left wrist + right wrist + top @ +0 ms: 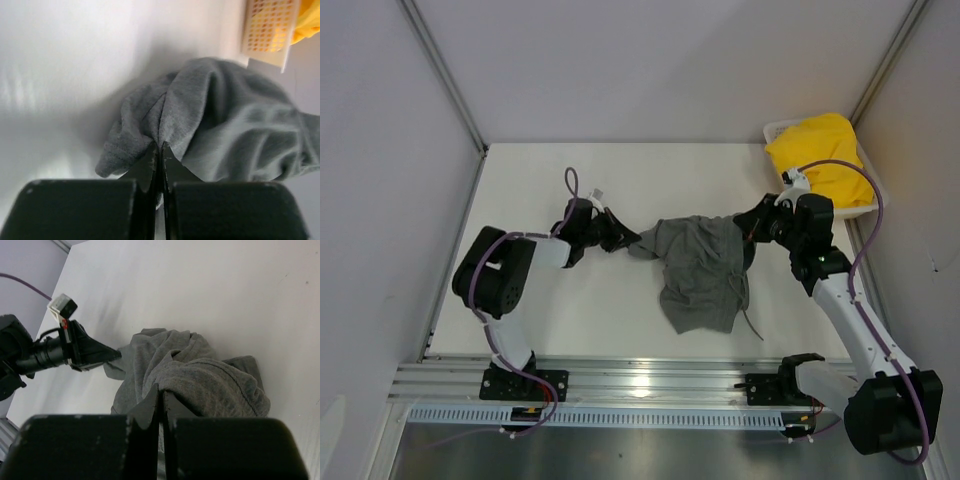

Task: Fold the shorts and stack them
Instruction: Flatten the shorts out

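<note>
The dark grey shorts (702, 272) lie crumpled in the middle of the white table, pulled up at both top corners. My left gripper (632, 240) is shut on the left corner of the grey shorts (200, 125), its fingertips pinching the cloth. On the opposite side my right gripper (748, 232) is shut on the right corner of the grey shorts (200, 375). The left gripper (112, 355) shows in the right wrist view at the cloth's far edge. The yellow shorts (823, 160) sit bunched in the basket at the back right.
A white mesh basket (869, 190) stands in the back right corner against the wall; its perforated side (270, 30) shows in the left wrist view. Grey walls close in the table on three sides. A metal rail (650, 375) runs along the near edge.
</note>
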Robot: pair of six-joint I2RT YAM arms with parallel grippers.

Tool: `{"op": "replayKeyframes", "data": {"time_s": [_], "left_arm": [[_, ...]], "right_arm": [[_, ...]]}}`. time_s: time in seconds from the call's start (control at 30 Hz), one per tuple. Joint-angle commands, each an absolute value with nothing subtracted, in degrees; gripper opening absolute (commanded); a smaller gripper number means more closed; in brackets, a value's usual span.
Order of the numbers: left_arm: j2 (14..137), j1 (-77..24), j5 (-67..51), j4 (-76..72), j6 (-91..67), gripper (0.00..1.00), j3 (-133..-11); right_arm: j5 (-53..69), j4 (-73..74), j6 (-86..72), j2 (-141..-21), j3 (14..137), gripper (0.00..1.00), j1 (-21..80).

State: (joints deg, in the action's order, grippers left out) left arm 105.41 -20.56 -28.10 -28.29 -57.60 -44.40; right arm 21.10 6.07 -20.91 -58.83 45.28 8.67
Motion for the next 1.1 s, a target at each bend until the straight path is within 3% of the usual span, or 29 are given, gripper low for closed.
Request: {"op": "replayKeyframes", "data": {"time_s": [0.0, 0.13, 0.3, 0.47, 0.67, 0.73, 0.77, 0.8, 0.9, 0.97, 1.0, 1.07], "left_arm": [[99.0, -19.4, -26.9, -22.4, -50.8, 0.0, -52.5], [88.4, -19.1, -14.7, -3.4, -40.3, 0.0, -65.0], [76.1, -19.0, -2.5, 3.9, -32.4, 0.0, -70.2], [54.5, -18.9, 11.9, 1.0, -32.2, 0.0, -53.3], [38.5, -19.0, 13.8, 1.1, -41.7, 0.0, -30.3], [33.2, -19.0, 15.2, 1.9, -42.9, 0.15, -22.3], [32.0, -19.0, 16.0, 3.2, -43.2, 0.3, -19.7], [31.1, -19.0, 16.3, 5.3, -43.4, 0.64, -18.8], [27.8, -19.0, 17.7, 9.6, -44.3, 0.9, -16.7], [26.7, -19.0, 17.7, 10.4, -43.6, 0.91, -16.3], [26.3, -19.0, 17.6, 11.0, -43.2, 0.92, -16.1], [25.8, -19.0, 16.7, 11.2, -42.6, 0.93, -16.0]], "right_arm": [[22.7, 5.4, -20.2, -61.3, 51.3, 0.0, 8.9], [26.0, 9.0, -19.3, -67.5, 64.8, 0.0, 8.9], [32.4, 6.1, -18.1, -65.2, 71.5, 0.0, 9.4], [28.2, 1.6, -18.3, -49.2, 56.1, 0.0, 9.5], [26.1, 4.1, -23.5, -35.5, 36.7, 0.0, 12.5], [22.1, 6.8, -25.5, -32.4, 31.0, 0.0, 14.1], [20.3, 8.9, -25.9, -30.1, 29.4, 0.0, 15.2], [18.3, 9.7, -26.4, -29.4, 27.9, 0.0, 15.5], [17.1, 12.4, -27.9, -27.6, 23.8, 0.0, 16.0], [16.5, 14.4, -29.2, -27.2, 21.9, 0.12, 16.0], [16.5, 15.0, -29.3, -27.2, 21.4, 0.23, 16.0], [16.9, 15.5, -29.1, -26.6, 20.4, 0.3, 16.0]]}}
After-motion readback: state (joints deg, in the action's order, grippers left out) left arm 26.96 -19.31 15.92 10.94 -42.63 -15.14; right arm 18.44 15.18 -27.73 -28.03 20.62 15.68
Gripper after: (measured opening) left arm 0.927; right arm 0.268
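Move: Both hands already pinch the shorts. The left gripper's end is to go to bare table about 11 cm back, 17 cm to its left and just below; the shorts' lying lower leg is roughly 14 cm back and 18 cm right of it. The right gripper's spot is about 12 cm back, 1 cm left and 19 cm down. That leg lies some 10 cm back, 9 cm left, 19 cm below this hand; the basket, 26 cm ahead, 21 cm right, 16 cm below. Fling the held shorts with both arms: swing up and briefly forward, left gripper some 33 cm, right about 15 cm, then sweep back and down to lay them out. Carry the left one away from the right, about 20 cm leftward, turning it counter-clockwise, and open it wide on the way down to free its end. Bring the right one nearly straight back, finishing lower than it began, its fingers just starting to part on the cloth. ##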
